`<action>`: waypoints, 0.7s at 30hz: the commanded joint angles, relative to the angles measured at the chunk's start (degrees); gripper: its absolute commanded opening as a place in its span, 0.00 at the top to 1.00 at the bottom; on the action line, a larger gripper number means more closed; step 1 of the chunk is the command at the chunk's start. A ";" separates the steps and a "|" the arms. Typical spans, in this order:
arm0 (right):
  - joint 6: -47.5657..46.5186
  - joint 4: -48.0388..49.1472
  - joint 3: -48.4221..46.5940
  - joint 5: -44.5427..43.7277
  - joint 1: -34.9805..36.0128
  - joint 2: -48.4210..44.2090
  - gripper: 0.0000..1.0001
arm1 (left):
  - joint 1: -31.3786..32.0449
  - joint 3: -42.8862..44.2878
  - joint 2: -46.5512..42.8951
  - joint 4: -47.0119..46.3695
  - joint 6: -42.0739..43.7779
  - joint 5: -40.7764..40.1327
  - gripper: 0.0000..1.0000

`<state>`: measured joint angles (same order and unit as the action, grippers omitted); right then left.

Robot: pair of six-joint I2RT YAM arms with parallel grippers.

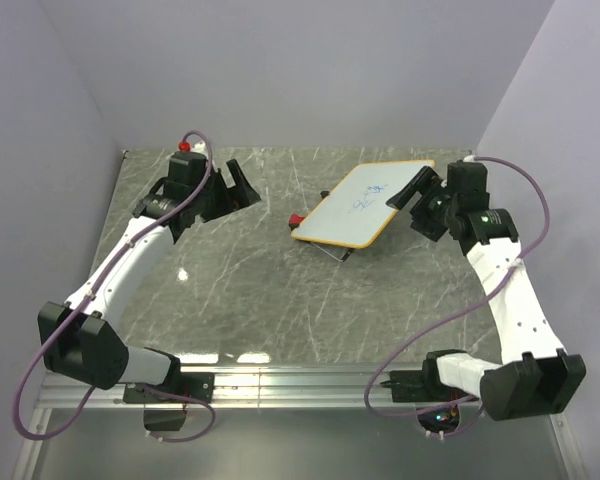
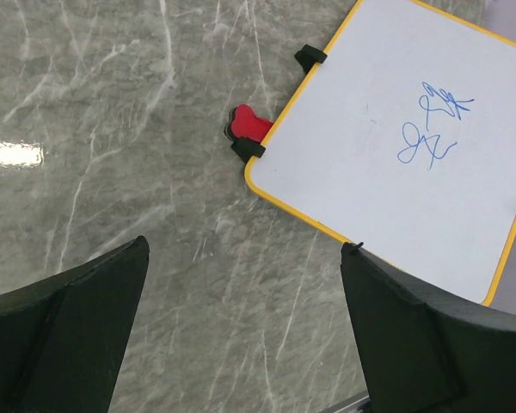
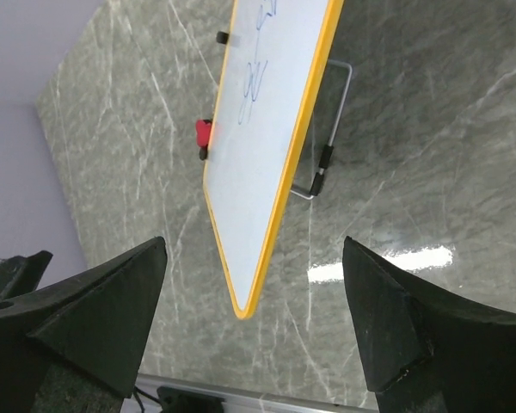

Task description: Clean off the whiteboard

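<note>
The whiteboard (image 1: pixel 363 205) is white with a yellow-orange rim and blue scribbles near its middle. It is propped at a tilt on a wire stand at the table's far centre. A small red eraser (image 1: pixel 296 220) sits at its left edge. My left gripper (image 1: pixel 242 186) is open and empty, left of the board and apart from it. My right gripper (image 1: pixel 416 192) is open at the board's right edge. In the right wrist view the board's near corner (image 3: pixel 245 303) lies between my open fingers (image 3: pixel 112 310), untouched. The left wrist view shows the board (image 2: pixel 396 146) and the eraser (image 2: pixel 250 125).
The wire stand (image 3: pixel 325 168) shows under the board. Two black clips (image 2: pixel 310 56) sit on the board's rim beside the eraser. The table is grey marble (image 1: pixel 240 290) with a metal rail (image 1: pixel 280 380) at its near edge. Lilac walls enclose three sides.
</note>
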<state>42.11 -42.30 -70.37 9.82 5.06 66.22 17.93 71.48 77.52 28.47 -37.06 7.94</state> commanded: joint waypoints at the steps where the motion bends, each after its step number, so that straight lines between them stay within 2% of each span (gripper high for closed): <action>1: 2.80 3.27 1.72 2.30 1.09 1.72 0.11 | 0.52 2.87 0.61 -1.49 1.72 1.20 0.01; 5: 4.56 6.96 5.06 2.30 4.16 1.72 0.13 | 0.52 3.49 1.67 -1.05 2.78 0.67 0.01; 11: 5.35 10.04 6.38 2.04 9.78 6.55 0.16 | 0.52 2.43 2.20 -1.92 3.84 1.37 0.01; 14: 3.86 10.40 4.90 1.78 12.68 10.24 0.24 | 0.52 2.17 2.46 -1.75 4.36 1.37 0.01; 21: -1.14 5.31 1.46 -4.19 14.01 15.61 0.61 | 0.52 0.77 2.03 -1.49 5.42 0.67 0.01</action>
<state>46.15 -35.48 -65.56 11.14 18.65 81.58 18.22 72.40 79.79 28.23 -33.43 8.23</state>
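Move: The whiteboard's raised right edge, at its near corner, lies about 11 cm left of the right hand, 2 cm back and some 12 cm below. The blue writing is roughly 9 cm left and 10 cm ahead of that hand, about 16 cm down; the red eraser lies some 24 cm left, 8 cm ahead, near table height. From the left hand the same corner is about 22 cm right, 7 cm back and 11 cm lower. The whiteboard's raised right edge is taken near its near corner by the right hand, which drops about 10 cm and sweeps some 9 cm left, tipping down and turning counter-clockwise by 10 to 15 degrees. Its fingers come astride the edge, one over the white face and one beneath, and close from nearly wide open to under half, mostly late on. ##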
